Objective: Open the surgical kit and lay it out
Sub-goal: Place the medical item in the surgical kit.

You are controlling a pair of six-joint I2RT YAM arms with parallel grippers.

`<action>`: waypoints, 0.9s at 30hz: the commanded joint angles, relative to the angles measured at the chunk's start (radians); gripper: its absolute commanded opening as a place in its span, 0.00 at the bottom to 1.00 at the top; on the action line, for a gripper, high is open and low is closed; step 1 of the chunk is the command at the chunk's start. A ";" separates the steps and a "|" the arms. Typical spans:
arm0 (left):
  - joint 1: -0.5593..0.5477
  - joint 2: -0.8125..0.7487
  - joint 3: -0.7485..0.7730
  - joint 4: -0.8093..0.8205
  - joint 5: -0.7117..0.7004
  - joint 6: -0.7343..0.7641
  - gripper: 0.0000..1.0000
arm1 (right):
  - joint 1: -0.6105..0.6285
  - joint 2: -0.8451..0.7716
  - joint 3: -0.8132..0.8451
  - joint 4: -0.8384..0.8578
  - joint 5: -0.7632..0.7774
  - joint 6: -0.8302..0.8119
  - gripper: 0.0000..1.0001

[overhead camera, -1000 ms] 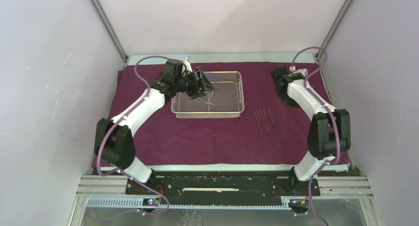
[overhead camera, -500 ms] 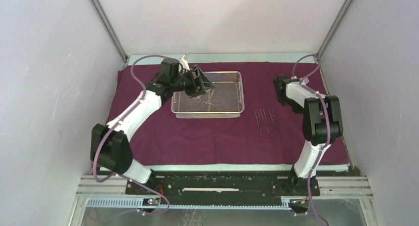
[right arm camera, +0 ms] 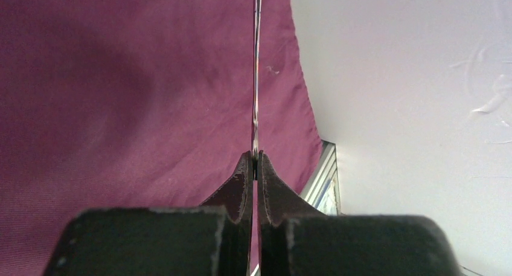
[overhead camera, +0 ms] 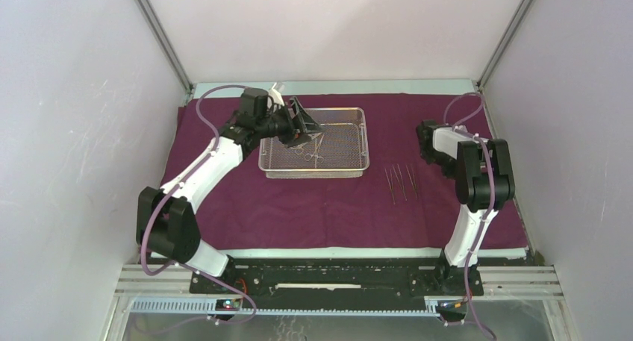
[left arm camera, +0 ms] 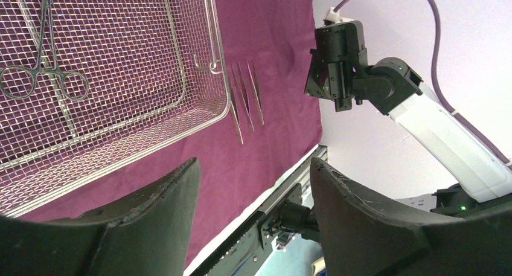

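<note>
The maroon cloth wrap (overhead camera: 321, 207) lies spread flat over the table. On it stands the silver wire-mesh tray (overhead camera: 357, 117), with ring-handled forceps (left arm camera: 42, 77) lying inside. My left gripper (overhead camera: 302, 128) hovers open over the tray's left part, nothing between its fingers (left arm camera: 175, 191). Three thin tweezers (overhead camera: 400, 183) lie side by side on the cloth right of the tray, also seen in the left wrist view (left arm camera: 244, 98). My right gripper (right arm camera: 255, 158) is shut on a thin steel instrument (right arm camera: 256, 77), seen edge-on, above the cloth's right part (overhead camera: 429, 139).
White enclosure walls stand on three sides, with metal corner posts (overhead camera: 160, 39). The cloth's right edge (right arm camera: 305, 113) runs close to the right wall. A metal rail (overhead camera: 336, 274) carries both arm bases along the near edge.
The right arm has folded in, its elbow drawing up and back, and its gripper has shifted slightly nearer with the instrument still held. The left gripper edged slightly left over the tray.
</note>
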 commanded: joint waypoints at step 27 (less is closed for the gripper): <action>0.007 -0.042 -0.026 0.040 -0.007 0.000 0.70 | 0.001 -0.257 0.021 0.000 -0.466 0.124 0.91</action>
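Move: The clamp is already held near its ring end in the right hand, its shaft running forward. The bare cloth it goes down on lies about 3 cm back, 1 cm left and 4 cm below that hand. The nearest tweezers lie some 18 cm to the hand's left and 1 cm back, the middle tweezers 21 cm left and 1 cm back, both also about 4 cm below. From the left hand, that cloth is roughly 50 cm right, 12 cm back and 21 cm below. The clamp is lowered onto the bare cloth to the right of the tweezers, the right hand easing about 3 cm back and 3 cm down with it. The fingers then spread wide and let go, and the hand swings away some 4 cm left, lifting and edging forward about 2 cm each as its left side tips up. ##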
